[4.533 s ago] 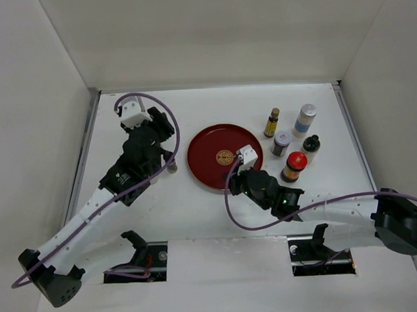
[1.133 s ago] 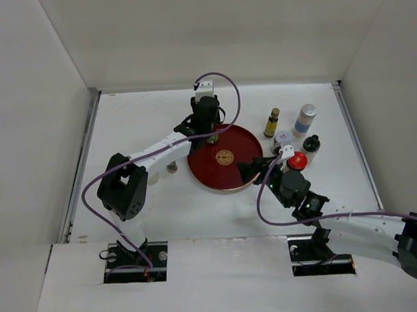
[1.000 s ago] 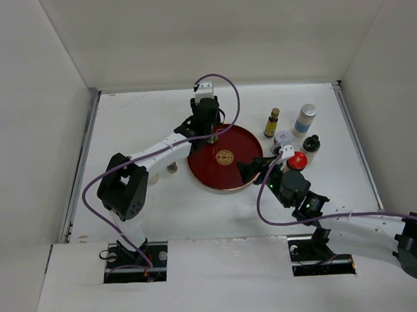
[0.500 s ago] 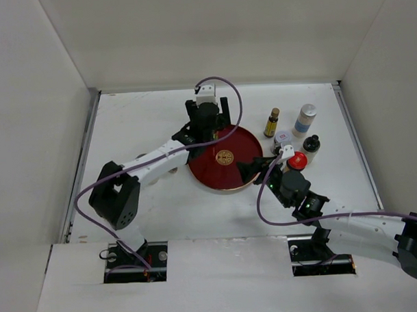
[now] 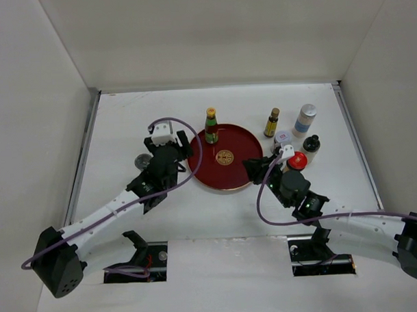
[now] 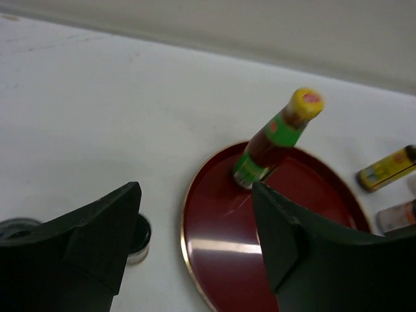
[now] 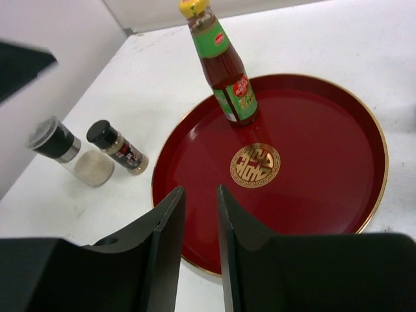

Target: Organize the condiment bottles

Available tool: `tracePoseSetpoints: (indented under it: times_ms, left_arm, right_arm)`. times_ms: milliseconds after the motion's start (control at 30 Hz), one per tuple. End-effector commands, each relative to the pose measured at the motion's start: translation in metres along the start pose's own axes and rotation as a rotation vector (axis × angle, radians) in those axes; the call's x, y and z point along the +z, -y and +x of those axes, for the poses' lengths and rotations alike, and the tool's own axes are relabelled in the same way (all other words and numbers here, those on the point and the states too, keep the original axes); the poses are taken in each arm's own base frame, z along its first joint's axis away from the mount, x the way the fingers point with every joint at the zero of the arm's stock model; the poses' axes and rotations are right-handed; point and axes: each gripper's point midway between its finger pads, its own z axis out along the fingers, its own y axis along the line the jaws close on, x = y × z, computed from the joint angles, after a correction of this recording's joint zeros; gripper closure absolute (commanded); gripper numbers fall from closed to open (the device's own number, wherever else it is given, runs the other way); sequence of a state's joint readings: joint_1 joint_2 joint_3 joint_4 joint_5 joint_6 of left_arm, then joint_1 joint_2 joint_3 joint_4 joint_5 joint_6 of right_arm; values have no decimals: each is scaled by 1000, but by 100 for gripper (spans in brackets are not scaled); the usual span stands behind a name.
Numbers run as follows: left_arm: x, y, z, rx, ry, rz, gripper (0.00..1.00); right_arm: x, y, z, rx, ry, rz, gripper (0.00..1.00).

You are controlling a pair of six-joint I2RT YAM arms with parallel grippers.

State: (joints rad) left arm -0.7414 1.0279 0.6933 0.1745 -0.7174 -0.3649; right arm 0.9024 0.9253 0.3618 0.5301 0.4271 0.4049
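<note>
The green yellow-capped bottle (image 5: 211, 125) (image 6: 276, 136) (image 7: 224, 71) stands upright on the far left part of the round red tray (image 5: 244, 142), free of both grippers. My left gripper (image 5: 181, 144) (image 6: 195, 195) is open and empty, just left of the tray. My right gripper (image 5: 253, 169) (image 7: 199, 192) hovers over the tray's near right edge, its jaws drawn to a narrow slit with nothing in it. Right of the tray stand the slim amber bottle (image 5: 272, 122), the tall white one (image 5: 304, 119), the grey-lidded jar (image 5: 282, 140), the black-capped bottle (image 5: 311, 144) and the red-lidded jar (image 5: 296, 161).
A clear shaker (image 5: 143, 160) (image 7: 62, 153) and a small dark-capped spice jar (image 7: 117, 148) (image 6: 136, 237) stand left of the tray, partly under my left arm. White walls close the table at the left, back and right.
My left gripper let go of the green bottle on the tray and drew back toward the near left. My right gripper's jaws opened and are now closing again; the arm moved a little to the right.
</note>
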Motion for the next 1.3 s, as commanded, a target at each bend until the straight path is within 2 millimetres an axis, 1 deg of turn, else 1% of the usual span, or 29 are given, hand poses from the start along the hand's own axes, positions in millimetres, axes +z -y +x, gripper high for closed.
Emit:
tracePoseSetpoints:
  times_ms: [0,33,100,167,200,267,400,500,600,733,833,967,1033,1100,1167,1267]
  left_arm:
    - [-7,-28,34,80,-51,-96,34]
    - [-8,-30,42,95,-65,-100,35]
    - [-7,-38,58,127,-94,-128,35]
    - [-6,-46,68,149,-107,-165,36]
    - [-5,-48,70,157,-108,-179,36]
    - [-5,-50,73,161,-109,-185,36]
    - [2,-56,77,162,-114,-206,36]
    - [7,-56,80,163,-122,-212,36]
    - [16,-60,83,165,-131,-229,36]
    - [25,-58,91,165,-160,-218,36]
    - [31,-58,91,148,-160,-211,36]
    - [36,-61,94,132,-168,-215,38]
    - [39,-60,93,121,-164,-210,41]
    - [42,-56,92,114,-168,-193,45]
    - [44,-53,92,113,-174,-182,51]
    - [47,-55,94,114,-181,-190,60]
  right_arm:
    - [6,-7,-9,9,17,-12,68]
    - [6,-7,-7,8,15,-10,66]
    - [8,-6,-4,6,7,-8,60]
    - [7,-5,-4,7,8,-5,52]
    - [7,-4,-5,11,9,-5,49]
    - [7,-4,-4,17,13,-4,45]
    - [8,-6,-5,12,11,-8,42]
    - [8,-5,-4,16,11,-8,41]
    - [6,-7,-7,16,18,-13,41]
    - [5,-6,-7,23,20,-12,41]
    - [5,-6,-9,26,27,-15,41]
    - [8,-6,-5,18,13,-9,41]
    - [9,-7,-5,15,13,-9,41]
    - [10,-7,-2,14,6,-9,41]
    - [11,-7,-2,6,1,-7,41]
    - [8,-7,-5,14,14,-12,41]
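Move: The pepper bottle, small with a black cap, stands about 3 cm ahead of the left hand, 4 cm to its left, its middle some 17 cm below. The salt grinder stands 8 cm farther left of that bottle and about 2 cm nearer the base; the red tray's centre is about 6 cm ahead of the left hand and 16 cm to its right. From the right hand, the pepper bottle lies about 10 cm ahead, 25 cm left and 13 cm below. The pepper bottle's black cap ends up between the left fingertips: the left hand drops about 13 cm towards it, drifting some 4 cm left and first back, then forward. Its wrist tips about 15 degrees downward and rolls left side up; the part-open fingers narrow on the cap near the end. Meanwhile the empty right hand opens partly and sinks about 2 cm. ##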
